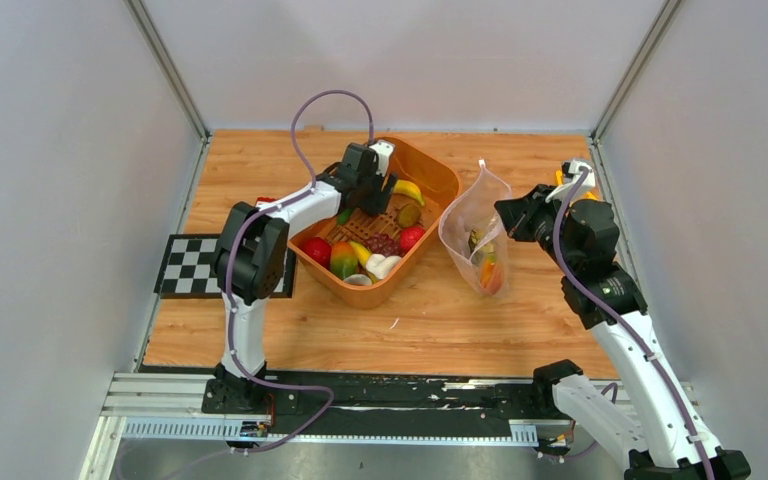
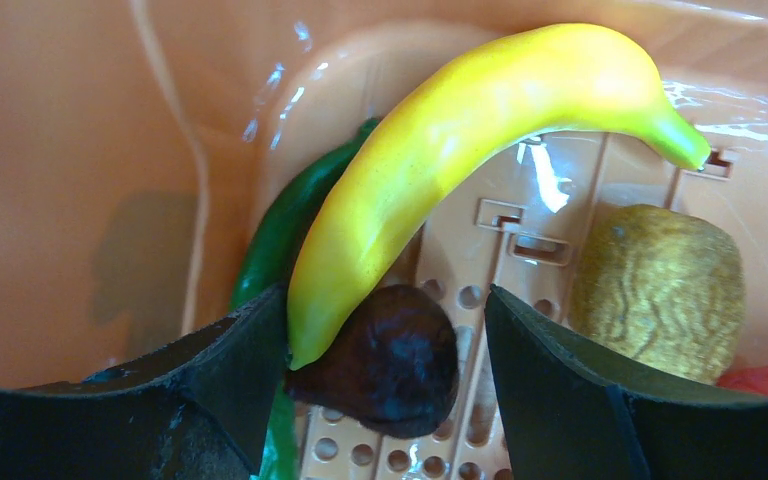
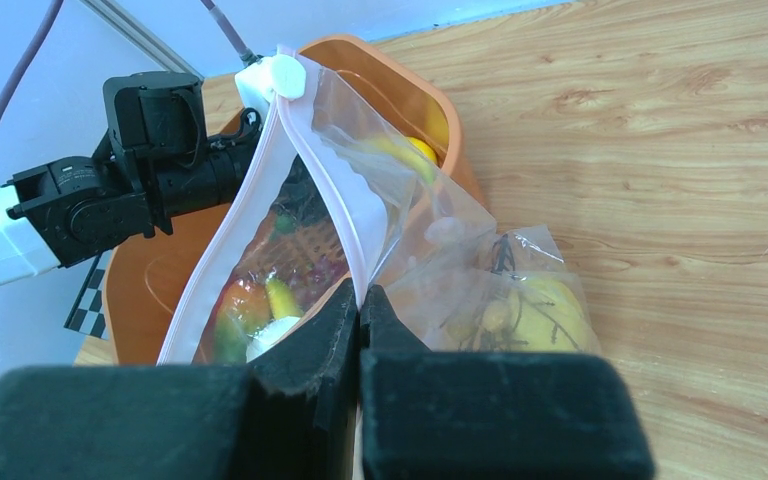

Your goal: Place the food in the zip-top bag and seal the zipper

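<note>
My left gripper (image 1: 392, 190) reaches down into the orange basket (image 1: 442, 172), open. In the left wrist view its jaws (image 2: 385, 300) straddle a dark brown nut (image 2: 395, 360). The tip of the yellow banana (image 2: 460, 130) rests against the left finger, and a gap shows beside the right one. A kiwi (image 2: 660, 290) and a green pepper (image 2: 280, 230) lie close by. My right gripper (image 3: 360, 295) is shut on the zip-top bag (image 1: 475, 225) at its pinkish zipper (image 3: 330, 190), holding the mouth up and open. Some food (image 1: 488, 265) lies inside the bag.
More toy fruit (image 1: 360, 255) fills the near end of the basket. A white slider (image 3: 285, 75) sits at the far end of the zipper. A checkerboard card (image 1: 185, 262) lies at the left, and grey walls enclose the wooden table (image 1: 440, 320).
</note>
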Tool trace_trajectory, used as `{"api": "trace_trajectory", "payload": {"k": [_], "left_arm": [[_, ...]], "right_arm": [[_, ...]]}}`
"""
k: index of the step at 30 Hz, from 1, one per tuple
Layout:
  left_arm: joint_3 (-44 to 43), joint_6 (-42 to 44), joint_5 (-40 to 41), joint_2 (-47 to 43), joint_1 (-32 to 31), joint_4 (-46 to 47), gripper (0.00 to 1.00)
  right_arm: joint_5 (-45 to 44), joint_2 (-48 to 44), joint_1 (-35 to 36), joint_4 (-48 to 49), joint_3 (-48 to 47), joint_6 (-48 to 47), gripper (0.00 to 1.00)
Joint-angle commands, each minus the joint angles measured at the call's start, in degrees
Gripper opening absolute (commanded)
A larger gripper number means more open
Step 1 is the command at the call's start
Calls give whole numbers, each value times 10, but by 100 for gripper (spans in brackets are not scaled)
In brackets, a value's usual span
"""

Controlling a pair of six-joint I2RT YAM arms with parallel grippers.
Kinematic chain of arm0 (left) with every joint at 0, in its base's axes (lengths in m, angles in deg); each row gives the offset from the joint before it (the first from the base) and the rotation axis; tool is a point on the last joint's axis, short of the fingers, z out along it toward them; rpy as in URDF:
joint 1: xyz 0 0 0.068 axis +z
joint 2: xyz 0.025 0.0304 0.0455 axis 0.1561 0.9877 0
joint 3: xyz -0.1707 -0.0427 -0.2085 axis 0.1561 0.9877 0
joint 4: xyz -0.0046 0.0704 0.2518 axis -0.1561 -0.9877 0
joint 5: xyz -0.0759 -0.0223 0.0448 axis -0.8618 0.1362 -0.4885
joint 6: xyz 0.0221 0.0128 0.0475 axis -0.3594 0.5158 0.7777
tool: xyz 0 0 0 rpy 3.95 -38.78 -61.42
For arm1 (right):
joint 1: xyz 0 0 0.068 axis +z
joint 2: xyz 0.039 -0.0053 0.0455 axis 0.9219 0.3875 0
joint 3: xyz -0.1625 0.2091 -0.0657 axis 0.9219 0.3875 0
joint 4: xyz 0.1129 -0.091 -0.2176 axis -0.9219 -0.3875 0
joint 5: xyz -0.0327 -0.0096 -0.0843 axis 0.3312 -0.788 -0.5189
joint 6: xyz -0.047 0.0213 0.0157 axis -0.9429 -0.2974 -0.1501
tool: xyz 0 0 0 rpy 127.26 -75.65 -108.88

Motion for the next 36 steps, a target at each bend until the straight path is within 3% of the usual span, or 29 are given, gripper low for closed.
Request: {"api": "trace_trajectory", "payload": {"k": [1, 13, 21, 26, 30, 33, 36], "left_arm": [[-17, -9, -34, -1, -16, 27, 78], [-42, -21, -53, 19, -18, 8, 60], [-30, -20, -14, 31, -17, 9, 77], [-19, -21, -13, 36, -17, 28, 75], [-1, -29, -13, 27, -17, 42, 66], [14, -39, -13, 8, -17, 48, 48], [65, -54, -16, -48, -17, 109, 38]], "right_arm": [[6, -1, 1, 22, -5, 1, 0], [4, -2, 1, 20, -4, 0, 0], [3, -1, 0, 21, -2, 1, 1], [5, 4, 1, 21, -4, 0, 0], [4, 4, 0, 20, -3, -1, 0], [4, 4, 0, 21, -3, 0, 0], [4, 3, 1, 20, -8, -2, 0]]}}
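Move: The eggplant lies in the orange tray almost under my open left fingers, about 3 cm below them, 1 cm back and 1 cm to the right. The banana's middle is some 3 cm ahead and 4 cm right of that hand, the kiwi about 1 cm back and 5 cm right, the green pepper level with it and 4 cm left. From my right hand, the eggplant is roughly 17 cm ahead, 16 cm left and 25 cm below. I shift my left hand about 3 cm to the right and a touch back, half narrowing the fingers and opening them again. Then I push down some 3.5 cm between the banana and the pepper and begin closing around the eggplant, still partly open, fingers slanting forward and down. My right hand stays put and keeps its pinch on the bag's rim. ##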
